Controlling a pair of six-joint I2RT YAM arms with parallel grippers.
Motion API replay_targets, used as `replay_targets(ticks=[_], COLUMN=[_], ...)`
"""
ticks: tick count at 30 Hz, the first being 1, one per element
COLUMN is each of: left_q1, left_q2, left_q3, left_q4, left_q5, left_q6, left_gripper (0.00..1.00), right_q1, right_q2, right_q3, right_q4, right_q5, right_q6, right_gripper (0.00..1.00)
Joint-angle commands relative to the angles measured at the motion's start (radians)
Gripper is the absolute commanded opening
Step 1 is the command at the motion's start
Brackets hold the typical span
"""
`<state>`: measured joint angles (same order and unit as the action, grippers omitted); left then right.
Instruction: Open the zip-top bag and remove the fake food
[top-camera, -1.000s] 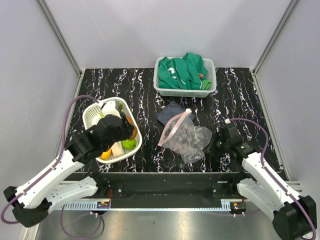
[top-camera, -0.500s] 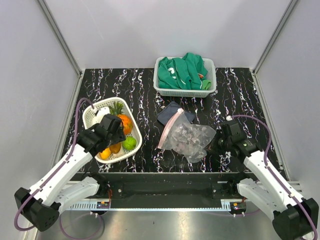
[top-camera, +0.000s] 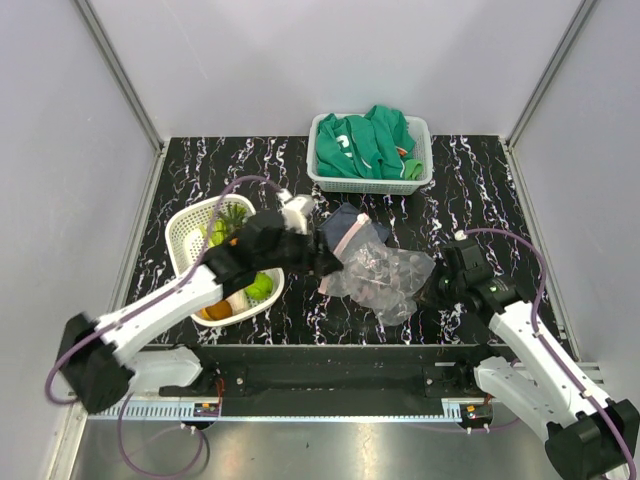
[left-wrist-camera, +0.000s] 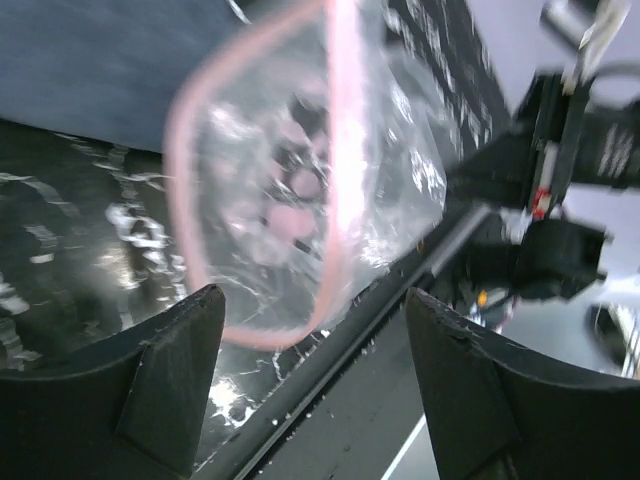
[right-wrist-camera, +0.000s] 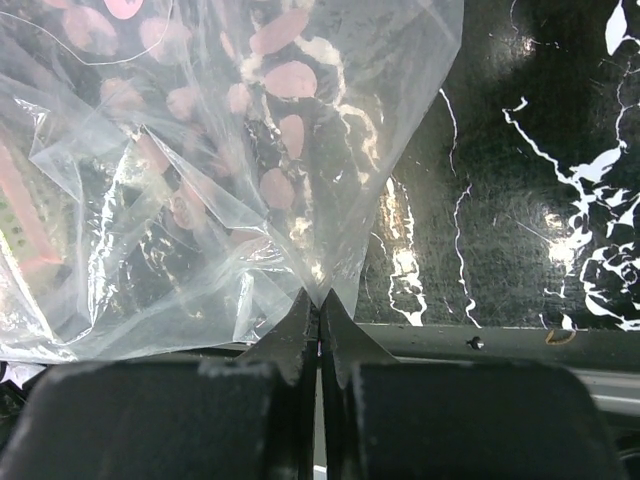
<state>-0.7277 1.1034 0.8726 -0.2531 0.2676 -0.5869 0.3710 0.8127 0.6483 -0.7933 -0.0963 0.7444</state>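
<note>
The zip-top bag (top-camera: 385, 275) lies crumpled on the black marbled table, its pinkish zip strip (left-wrist-camera: 335, 150) gaping in a loop. My left gripper (top-camera: 323, 260) hovers at that mouth, open, with nothing between its fingers (left-wrist-camera: 170, 380). My right gripper (right-wrist-camera: 320, 298) is shut on a fold at the bag's (right-wrist-camera: 200, 180) far corner. The fake food sits in the white basket (top-camera: 185, 225): a green round piece (top-camera: 259, 288), an orange piece (top-camera: 214, 311) and a green crown (top-camera: 222, 228). My left arm hides the remainder. Only pink spots show inside the bag.
A dark grey-blue cloth (top-camera: 345, 222) lies just behind the bag. A grey basket (top-camera: 420, 175) with a green garment (top-camera: 365, 145) stands at the back. The table's front edge and rail (right-wrist-camera: 480, 340) run right by my right gripper.
My left arm has swung from over the white basket rightward to the bag's mouth, its jaws spreading wider. My right gripper has kept its grip on the bag's corner.
</note>
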Motion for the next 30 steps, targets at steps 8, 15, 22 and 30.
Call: replay_targets(ticks=[8,15,22,30], left_q1=[-0.085,-0.093,-0.197,-0.249], left_q2=[0.276,0.326,0.516,0.800], left_q3=[0.192,0.221,0.308,0.593], left_q4=[-0.047,-0.130,0.012,0.172], left_q5=[-0.109,-0.215,-0.088,-0.007], left_q6=[0.036,-0.046,-0.128,-0.247], left_gripper=[0.21,0.00,0.00,0.00], right_q1=[-0.004,-0.012,-0.014,-0.014], right_q2=[-0.024,0.020,-0.032,-0.070], right_q3=[0.105,0.186,0.341,0.456], right_q4=[-0.110,-0.260,-0.339,-0.293], right_q5=[0.142,0.395,0.589,0.436], right_q6=[0.016,0.151,0.102,-0.126], right_gripper=[0.00,0.00,0.75,0.93])
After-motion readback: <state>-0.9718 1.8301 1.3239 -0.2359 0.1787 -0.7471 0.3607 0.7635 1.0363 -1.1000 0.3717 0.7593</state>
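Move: The zip-top bag's pink zip edge stands open just past the open left gripper: about 4 cm to its right, 2 cm farther out and 6 cm lower. The blue cloth lies some 9 cm ahead, 8 cm right and 19 cm below, and the white food basket 20 cm left, 3 cm ahead and 18 cm below. From the right gripper, already shut on the bag's bottom corner, that edge is roughly 18 cm left, 5 cm ahead and 5 cm higher. Bring the left gripper about 4 cm right and 4 cm down onto the pink zip edge, pinch it shut, then carry the edge some 12 cm farther right and 5 cm down, tipping the fingers down a little. Keep the right fingers on the bottom corner while easing left, then open them wide, let go and rise to about 11 cm above the start, some 8 cm left of it. ##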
